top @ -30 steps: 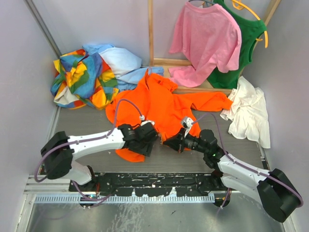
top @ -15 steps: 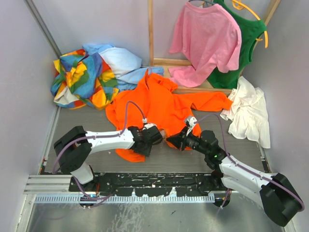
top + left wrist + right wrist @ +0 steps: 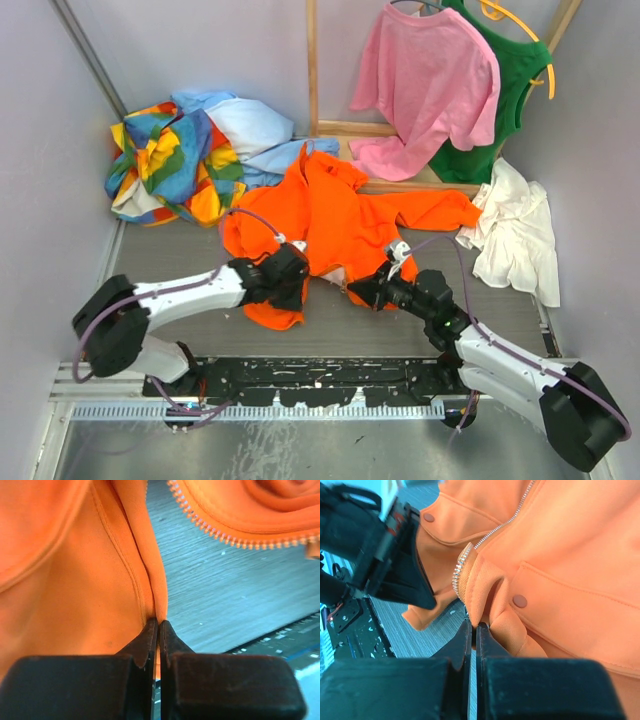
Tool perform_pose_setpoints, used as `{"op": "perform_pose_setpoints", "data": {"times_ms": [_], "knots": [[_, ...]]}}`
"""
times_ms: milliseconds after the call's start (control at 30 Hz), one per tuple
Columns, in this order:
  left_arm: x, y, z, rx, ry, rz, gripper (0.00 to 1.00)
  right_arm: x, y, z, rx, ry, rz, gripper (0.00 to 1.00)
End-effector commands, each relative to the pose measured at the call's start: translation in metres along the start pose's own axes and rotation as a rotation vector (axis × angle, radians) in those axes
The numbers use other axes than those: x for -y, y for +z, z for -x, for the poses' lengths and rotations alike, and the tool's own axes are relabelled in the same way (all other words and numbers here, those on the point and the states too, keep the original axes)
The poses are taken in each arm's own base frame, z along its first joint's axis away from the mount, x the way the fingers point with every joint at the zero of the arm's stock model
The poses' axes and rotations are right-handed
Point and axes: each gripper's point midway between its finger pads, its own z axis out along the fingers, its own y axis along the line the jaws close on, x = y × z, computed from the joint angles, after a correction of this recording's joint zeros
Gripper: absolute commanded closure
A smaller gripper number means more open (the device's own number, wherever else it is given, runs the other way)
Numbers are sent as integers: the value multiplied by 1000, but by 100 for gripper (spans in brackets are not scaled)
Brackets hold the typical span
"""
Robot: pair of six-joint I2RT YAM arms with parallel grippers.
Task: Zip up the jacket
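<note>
The orange jacket [image 3: 345,215] lies unzipped and rumpled on the grey table, its bottom hem toward the arms. My left gripper [image 3: 290,275] is at the hem's left front edge; in the left wrist view the left gripper [image 3: 158,622] is shut on a thin fold of orange fabric [image 3: 100,595], with a row of zipper teeth [image 3: 215,530] lying apart on the table. My right gripper [image 3: 362,291] is at the other front edge; in the right wrist view the right gripper [image 3: 473,626] is shut on a hem fold just below the zipper end [image 3: 461,572].
A multicoloured garment [image 3: 170,160] and a light blue cloth [image 3: 250,130] are piled at the back left. A pink T-shirt [image 3: 425,80] and a green top [image 3: 512,80] hang at the back right above a white cloth [image 3: 515,235]. Grey walls close both sides.
My left gripper has closed from open onto the jacket's left front edge and shifted slightly. The right gripper has stayed shut on the hem, hardly moving.
</note>
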Motion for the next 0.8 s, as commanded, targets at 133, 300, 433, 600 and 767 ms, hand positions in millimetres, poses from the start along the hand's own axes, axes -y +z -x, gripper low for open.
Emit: {"op": "perform_pose_setpoints", "data": {"times_ms": [133, 300, 433, 600, 767], "knots": [[30, -23, 20, 104, -211, -382, 93, 1, 0, 15, 56, -34, -7, 99], [-16, 3, -8, 26, -226, -146, 92, -1, 1, 14, 48, -33, 4, 99], [-49, 2, -20, -9, -189, 28, 78, -1, 0, 15, 51, -36, 5, 99], [-77, -10, -29, -33, -129, 185, 62, -1, 1, 14, 48, -35, 6, 99], [-95, -23, -28, -12, -110, 275, 55, -1, 1, 14, 43, -33, 8, 99]]}}
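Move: The left hand is shut on the front edge of the jacket's left panel, low down near its hem; the middle of that loose bottom corner lies about 6 cm to its left, 3 cm back and 3 cm below. The raised zip end is some 10 cm to the hand's right and 3 cm ahead, about 4 cm higher, and the closed zip begins roughly 8 cm ahead, 1 cm right and 2 cm lower. From the right hand the corner lies about 16 cm left, 6 cm back and 8 cm below. The left hand rises about 2.5 cm with its fingertips swinging right, then sinks past its starting height to some 2 cm below it and slides about 7 cm left over the bottom of the left panel, tips swinging back and the wrist turning about 10 degrees counter-clockwise. During the slide its fingers open to nearly half, giving up their pinch on the panel edge and ending astride the folded cloth near the hem, while the right hand stays in place and keeps its pinch on the zip end. ##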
